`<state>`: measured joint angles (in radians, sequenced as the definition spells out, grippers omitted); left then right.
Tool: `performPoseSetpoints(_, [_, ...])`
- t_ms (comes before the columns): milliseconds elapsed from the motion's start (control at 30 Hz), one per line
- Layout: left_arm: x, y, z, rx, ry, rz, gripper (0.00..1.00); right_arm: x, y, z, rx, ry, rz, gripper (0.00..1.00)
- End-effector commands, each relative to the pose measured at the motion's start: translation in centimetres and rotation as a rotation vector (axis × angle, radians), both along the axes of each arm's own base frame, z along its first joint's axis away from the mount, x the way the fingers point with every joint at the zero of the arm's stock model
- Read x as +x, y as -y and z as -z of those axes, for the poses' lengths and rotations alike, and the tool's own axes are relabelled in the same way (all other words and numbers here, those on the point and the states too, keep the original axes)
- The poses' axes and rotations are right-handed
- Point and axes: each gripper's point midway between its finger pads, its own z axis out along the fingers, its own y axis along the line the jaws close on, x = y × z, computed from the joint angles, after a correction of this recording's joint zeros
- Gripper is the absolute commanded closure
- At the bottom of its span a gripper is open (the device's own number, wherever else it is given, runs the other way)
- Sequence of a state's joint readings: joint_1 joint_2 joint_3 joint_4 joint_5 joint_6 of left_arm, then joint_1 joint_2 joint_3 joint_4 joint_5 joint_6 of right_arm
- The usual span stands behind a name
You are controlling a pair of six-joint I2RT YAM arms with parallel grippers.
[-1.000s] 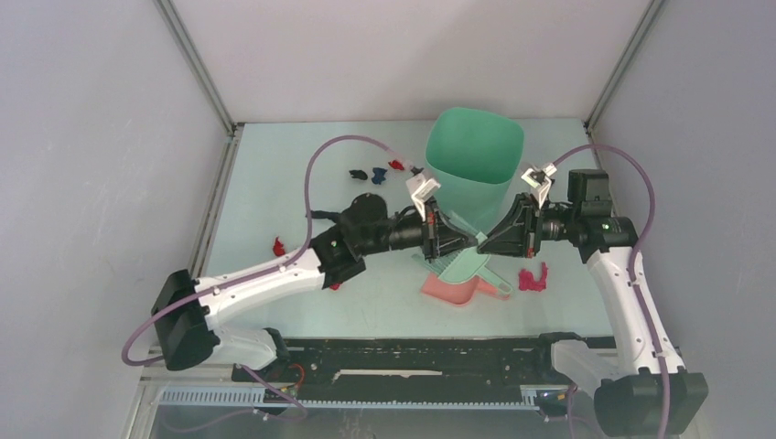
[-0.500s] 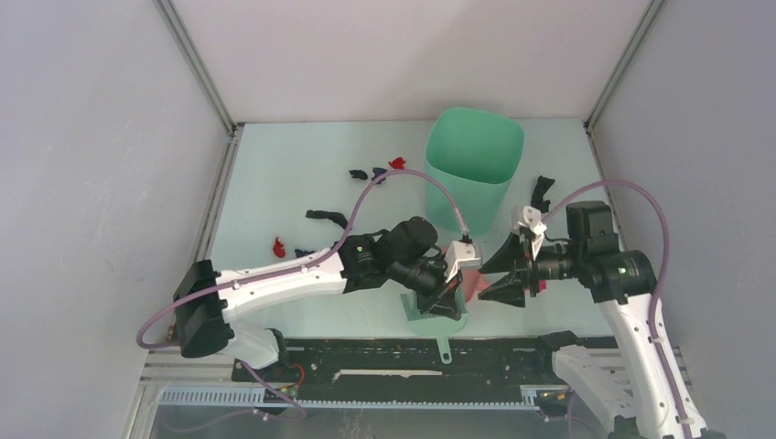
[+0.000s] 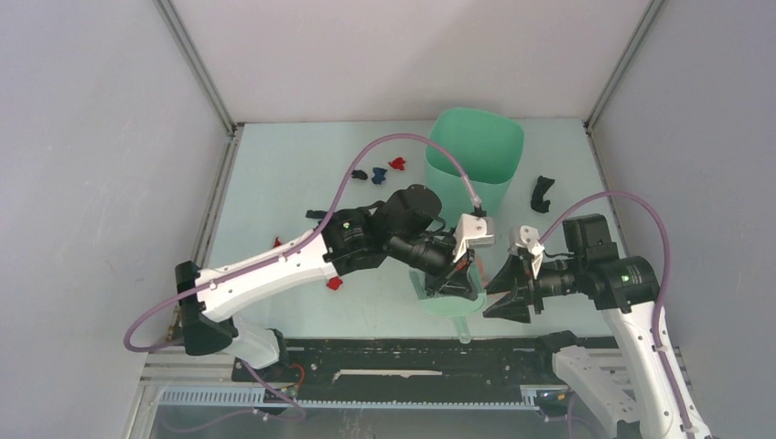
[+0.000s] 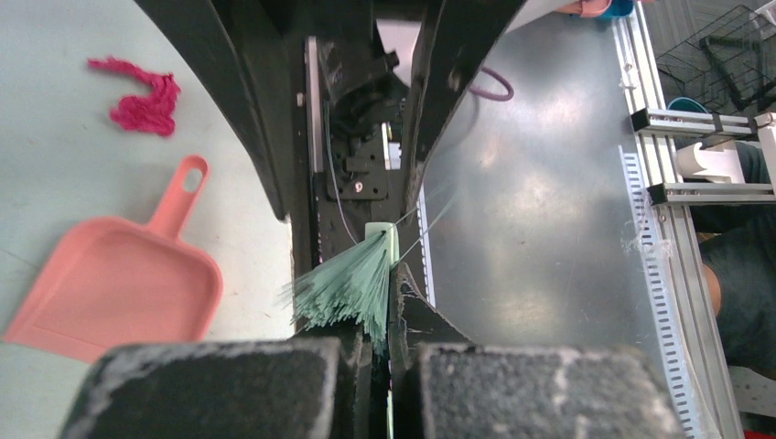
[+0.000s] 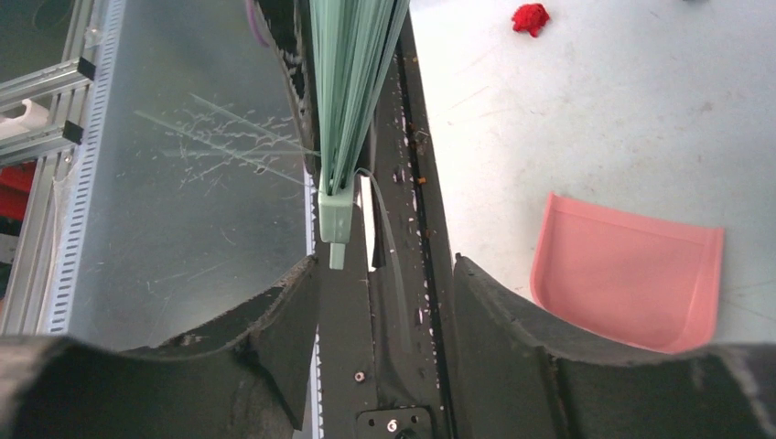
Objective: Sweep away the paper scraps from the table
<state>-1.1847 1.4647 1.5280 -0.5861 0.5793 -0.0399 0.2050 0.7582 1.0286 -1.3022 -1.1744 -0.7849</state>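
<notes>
My left gripper (image 3: 455, 276) (image 4: 392, 315) is shut on the green hand brush (image 3: 445, 305) (image 4: 348, 282), held over the table's (image 3: 274, 174) near edge. My right gripper (image 3: 501, 291) (image 5: 384, 293) faces it, open, with the brush's end (image 5: 335, 218) just ahead of its fingers (image 5: 499, 315) and apart from them. The pink dustpan (image 4: 119, 293) (image 5: 631, 274) lies flat beside them. Paper scraps lie scattered: red (image 3: 396, 164), blue (image 3: 359, 174), black (image 3: 542, 192), red (image 3: 335, 283) (image 5: 529, 18) and magenta (image 4: 146, 101).
A tall mint-green bin (image 3: 474, 155) stands at the back centre. More scraps lie behind and in front of the left arm: black (image 3: 316, 215) and red (image 3: 277, 242). A black rail (image 3: 412, 352) and metal channel run along the near edge. Grey walls close in three sides.
Both grippers have come from beside the bin toward the near edge. The right gripper's jaws have opened. The brush moved with the left gripper and now overhangs the rail.
</notes>
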Motion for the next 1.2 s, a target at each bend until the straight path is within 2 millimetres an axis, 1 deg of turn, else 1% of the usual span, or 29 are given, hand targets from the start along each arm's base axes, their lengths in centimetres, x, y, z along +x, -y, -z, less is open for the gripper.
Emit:
performPoseSetpoints(0, [0.3,0.5,0.1,0.045,0.01,0.017,1.0,-0.4,-0.5,0.0,0.037,-0.005,-0.048,0.46])
performPoseSetpoints(267, [1.0,1.4,0.2,0.067,0.041,0.029,1.0,-0.8,-0.8,-0.7,0.084,0.018,-0.085,0.45])
performPoseSetpoints(300, [1.1,1.6,0.2,0.068,0.039,0.03,1.0,-0.7,-0.9,-0.8,0.086,0.01,-0.081,0.48])
performPoseSetpoints(400, [1.2,1.9,0.0,0.063,0.043,0.031,1.0,0.1,-1.1,-0.7,0.088,-0.03,-0.072,0.74])
performPoseSetpoints(533, [1.7,2.0,-0.5,0.051,0.053,0.023,0.99,0.5,-1.1,0.2,0.068,-0.077,-0.079,1.0])
performPoseSetpoints(567, [1.9,1.9,-0.7,0.047,0.061,0.016,0.92,0.6,-1.0,0.3,0.065,-0.079,-0.079,1.0])
performPoseSetpoints(633, [3.0,1.5,-1.3,0.039,0.094,-0.037,0.64,0.9,-0.9,0.2,0.071,-0.077,-0.064,1.0])
performPoseSetpoints(667, [4.1,1.1,-1.6,0.034,0.117,-0.093,0.54,1.2,-0.8,0.0,0.084,-0.073,-0.045,1.0])
performPoseSetpoints(733, [6.2,0.3,-3.0,-0.039,0.149,-0.222,0.41,2.2,-0.5,-1.1,0.146,-0.067,0.01,1.0])
performPoseSetpoints(800, [8.2,-0.8,-5.5,-0.204,0.136,-0.372,0.31,3.3,0.0,-3.0,0.246,-0.06,0.075,1.0])
performPoseSetpoints(833, [9.0,-1.5,-6.1,-0.285,0.107,-0.443,0.25,3.7,0.3,-3.8,0.288,-0.066,0.098,1.0])
performPoseSetpoints(867, [9.5,-2.3,-7.6,-0.391,0.062,-0.506,0.2,4.0,0.4,-4.5,0.32,-0.072,0.108,1.0])
performPoseSetpoints(900, [9.7,-3.1,-8.4,-0.478,0.044,-0.545,0.18,4.1,0.5,-5.2,0.354,-0.091,0.106,1.0])
performPoseSetpoints(933, [10.0,-3.7,-8.4,-0.541,0.025,-0.577,0.17,4.2,0.6,-6.0,0.387,-0.108,0.095,1.0])
performPoseSetpoints(967, [10.0,-4.3,-9.7,-0.611,0.014,-0.597,0.17,4.2,0.6,-6.6,0.417,-0.134,0.082,1.0])
performPoseSetpoints(1033, [9.7,-5.2,-9.7,-0.692,-0.032,-0.619,0.17,4.5,0.9,-7.6,0.451,-0.175,0.074,1.0])
performPoseSetpoints(1067, [9.6,-5.6,-9.6,-0.728,-0.057,-0.63,0.17,4.8,1.0,-8.0,0.453,-0.162,0.078,1.0])
performPoseSetpoints(1100, [9.5,-5.9,-8.5,-0.738,-0.091,-0.643,0.17,5.0,1.1,-8.3,0.461,-0.162,0.093,1.0])
performPoseSetpoints(1167, [9.0,-6.5,-8.4,-0.79,-0.134,-0.643,0.18,5.8,1.5,-8.9,0.473,-0.167,0.142,1.0])
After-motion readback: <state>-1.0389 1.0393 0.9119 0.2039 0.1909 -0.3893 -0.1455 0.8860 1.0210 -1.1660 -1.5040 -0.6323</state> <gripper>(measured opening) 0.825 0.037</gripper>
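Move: The brush, clamped in the left gripper, hangs over the table's near edge. Its middle is about 7 cm left of the open right gripper and level in height; from the left gripper it is some 3 cm left and 2 cm lower. The right gripper sits about 5 cm right of the left one. From the right gripper, the pink dustpan lies 17 cm ahead, 3 cm left and 25 cm below, the magenta scrap 17 cm ahead and 15 cm right, the green bin roughly 38 cm straight ahead. Keep the brush pinched in the left gripper, dipping it about 2 cm while the right gripper eases in barely 1 cm and shuts on the brush head's right edge. Then open the left gripper wide and draw it forward, left and up off the brush, turning counter-clockwise about 35 degrees as its left side tips down. Carry the brush with the right gripper some 6 cm forward and 4 cm up, towards the bin. ##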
